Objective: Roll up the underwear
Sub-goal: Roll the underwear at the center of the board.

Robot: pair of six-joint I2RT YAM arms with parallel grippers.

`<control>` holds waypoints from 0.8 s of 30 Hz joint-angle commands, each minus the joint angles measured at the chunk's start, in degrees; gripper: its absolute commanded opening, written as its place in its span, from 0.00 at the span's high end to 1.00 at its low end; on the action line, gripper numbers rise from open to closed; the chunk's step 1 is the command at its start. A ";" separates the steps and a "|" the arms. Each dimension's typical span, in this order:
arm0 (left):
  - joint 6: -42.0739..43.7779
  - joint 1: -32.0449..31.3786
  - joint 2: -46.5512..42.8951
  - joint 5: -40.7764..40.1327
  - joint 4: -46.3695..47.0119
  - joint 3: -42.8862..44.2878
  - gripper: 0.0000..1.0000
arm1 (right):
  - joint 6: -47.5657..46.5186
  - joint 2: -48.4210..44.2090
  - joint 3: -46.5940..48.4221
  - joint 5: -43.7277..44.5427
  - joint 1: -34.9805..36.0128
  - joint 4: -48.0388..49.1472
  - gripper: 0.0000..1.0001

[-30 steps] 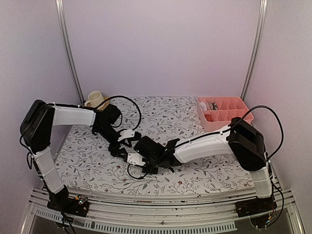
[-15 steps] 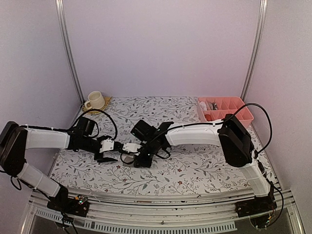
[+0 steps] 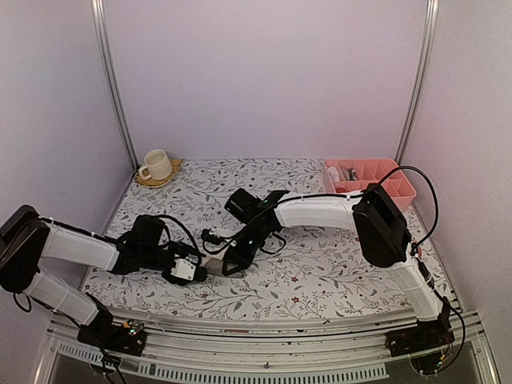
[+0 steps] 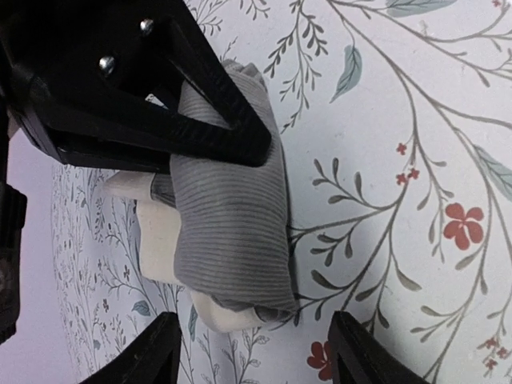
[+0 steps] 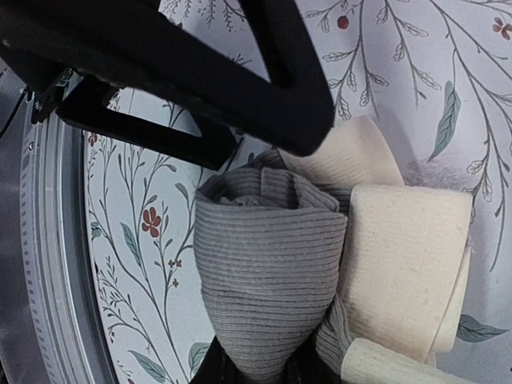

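The underwear [image 4: 232, 232] is a taupe ribbed roll with a cream waistband [image 5: 404, 264], lying on the flowered table [image 3: 320, 272] left of centre. In the top view the underwear [image 3: 213, 260] shows as a small pale bundle between the two grippers. My right gripper [image 5: 256, 372] is shut on one end of the roll [image 5: 268, 272], and its black fingers [image 4: 160, 120] press on the far end in the left wrist view. My left gripper [image 4: 260, 356] is open, one fingertip on each side of the near end, touching nothing. From above, the left gripper [image 3: 198, 271] faces the right gripper [image 3: 227, 262].
A pink divided tray [image 3: 392, 186] with small rolled items stands at the back right. A cream mug [image 3: 156, 164] sits on a coaster at the back left. The table's metal front rail [image 3: 256, 356] runs close in front of the left arm [image 3: 80, 244].
My left arm has moved a little toward the front left, its gripper still near the roll with its jaws a little narrower. The right gripper has shifted slightly left and toward the front with the roll.
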 commanded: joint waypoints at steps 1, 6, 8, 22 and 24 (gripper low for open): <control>1.47 -2.75 3.35 -5.08 10.21 -0.35 0.36 | 2.30 2.27 -2.74 -2.40 0.29 -6.29 0.96; 2.46 -5.36 7.31 -8.20 12.62 1.44 0.79 | 3.20 -1.36 -7.18 -3.36 0.21 -4.53 0.96; 2.85 -6.49 8.64 -9.19 13.21 1.92 0.88 | 3.61 -2.75 -9.07 -3.94 0.24 -3.47 0.96; 2.87 -10.41 12.66 -12.20 20.07 0.96 0.99 | 3.83 1.51 -6.31 -6.98 -0.26 -2.34 0.95; 2.79 -10.37 11.96 -12.44 20.97 0.06 0.86 | 3.80 2.34 -6.61 -7.69 -0.88 -2.38 0.94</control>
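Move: Still pinched in the right fingers, the rolled underwear has its middle some 2 cm to the left of the right hand, about 1 cm ahead and just below it. From the open left hand the roll's middle lies roughly 5 cm to the right, 2 cm ahead and 2 cm lower. The cream waistband, on the roll's far side, is about 3 cm ahead and 4 cm right of the left hand, also 2 cm lower. Nothing else stands close. Reaching about 4 cm to the right and 2 cm down, the left hand goes in to the near end of the underwear roll and its fingers shut fully, pinching the cloth there, with the wrist tilting some 10 degrees. The right hand keeps its pinch and drags the roll about 2.5 cm back and a bit right, then stays there. ##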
